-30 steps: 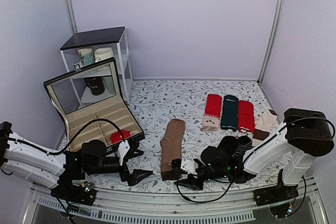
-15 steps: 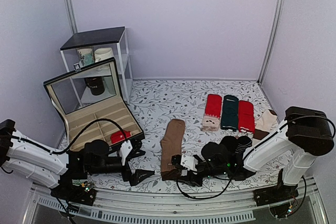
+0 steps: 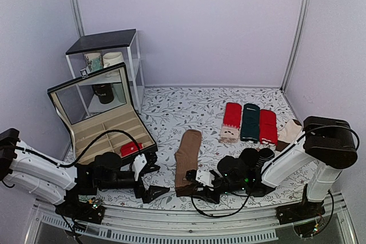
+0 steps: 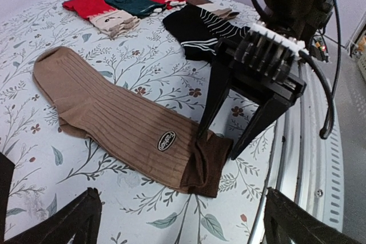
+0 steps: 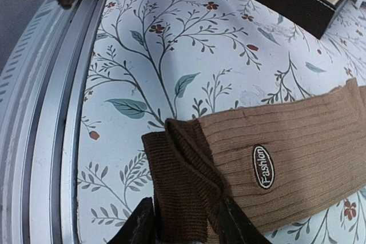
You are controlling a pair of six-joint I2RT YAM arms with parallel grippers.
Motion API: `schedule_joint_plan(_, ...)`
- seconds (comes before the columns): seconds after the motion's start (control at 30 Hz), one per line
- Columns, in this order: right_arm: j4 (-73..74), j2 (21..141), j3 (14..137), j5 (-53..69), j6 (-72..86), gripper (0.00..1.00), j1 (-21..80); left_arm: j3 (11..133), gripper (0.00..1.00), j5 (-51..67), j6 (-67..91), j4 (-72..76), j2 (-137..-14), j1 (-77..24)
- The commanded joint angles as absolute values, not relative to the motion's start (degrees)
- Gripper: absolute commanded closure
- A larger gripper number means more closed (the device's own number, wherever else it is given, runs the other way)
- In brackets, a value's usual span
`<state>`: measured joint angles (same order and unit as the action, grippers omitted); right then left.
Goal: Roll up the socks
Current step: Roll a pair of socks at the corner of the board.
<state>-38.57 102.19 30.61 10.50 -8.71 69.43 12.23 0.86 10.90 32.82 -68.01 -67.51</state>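
The brown socks (image 3: 187,155) lie as a flat strip on the flowered cloth, dark cuff toward the near edge. In the left wrist view the socks (image 4: 114,112) carry an oval label. My right gripper (image 3: 197,184) sits low at that cuff. Its two fingers are either side of the bunched, folded cuff (image 5: 183,181), and the right gripper (image 5: 189,230) is still closing on it. From the left wrist the right gripper (image 4: 220,141) straddles the cuff. My left gripper (image 3: 155,179) stands wide open to the left of the cuff, a short way off, and holds nothing (image 4: 182,198).
An open compartment box (image 3: 108,132) with a small red roll (image 3: 131,148) stands at left, a small shelf (image 3: 108,55) behind it. Red and green flat socks (image 3: 250,121) lie at back right, black striped socks (image 4: 200,30) beside the right arm. A metal rail (image 3: 189,221) runs along the near edge.
The right gripper's fingers have narrowed onto the brown cuff after a slight widening, and the arm has edged left. The left gripper has crept slightly right and stays open.
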Motion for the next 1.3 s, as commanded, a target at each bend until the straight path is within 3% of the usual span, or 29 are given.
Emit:
schedule_joint_plan(0.0,-36.22,104.16,29.43,8.86,-5.76,0.68,70.7,13.33,0.01,1.4,10.18,34.32,-67.59,-68.37)
schedule_joint_plan(0.17,-33.12,103.65,29.19,6.92,-2.72,0.89,71.11,12.6,0.0,2.72,9.9,36.33,-67.41,-68.43)
schedule_joint_plan(0.3,-29.85,102.74,30.05,8.59,0.73,1.0,71.1,12.1,0.01,4.47,7.79,38.54,-68.48,-68.5)
schedule_joint_plan(0.8,-18.66,98.43,33.32,18.86,14.23,1.0,68.6,11.84,0.06,1.99,2.1,50.16,-80.09,-73.14)
schedule_joint_plan(1.0,-16.15,99.66,35.4,19.01,14.94,1.0,68.0,15.59,0.22,0.98,-1.81,53.19,-91.03,-76.54)
schedule_joint_plan(1.27,-15.46,100.18,36.4,20.04,14.83,1.0,67.84,17.23,0.26,-3.48,-2.97,56.39,-96.98,-78.13)
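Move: The brown sock's cuff, the end nearest me, has its middle about 8 cm to the right of my left hand, 4 cm back and 8 cm below. My right hand is already down with its half-open fingers around the cuff's right corner, the cuff's middle some 3 cm to its left and 1 cm below. From my right hand the striped socks lie roughly 20 cm right and 10 cm ahead. The red roll in the box lies about 12 cm left and 16 cm ahead of my left hand. I shut my right fingers on the right corner of the cuff, pinching its folded edge, then draw it back about 2 cm while rolling my wrist some 30 degrees, its top going forward towards the sock's leg. After a slight lift, my left hand swings down, right and back, about 5 cm down, to the cuff's left corner, turning a little clockwise and narrowing its wide fingers by about a quarter without gripping. ##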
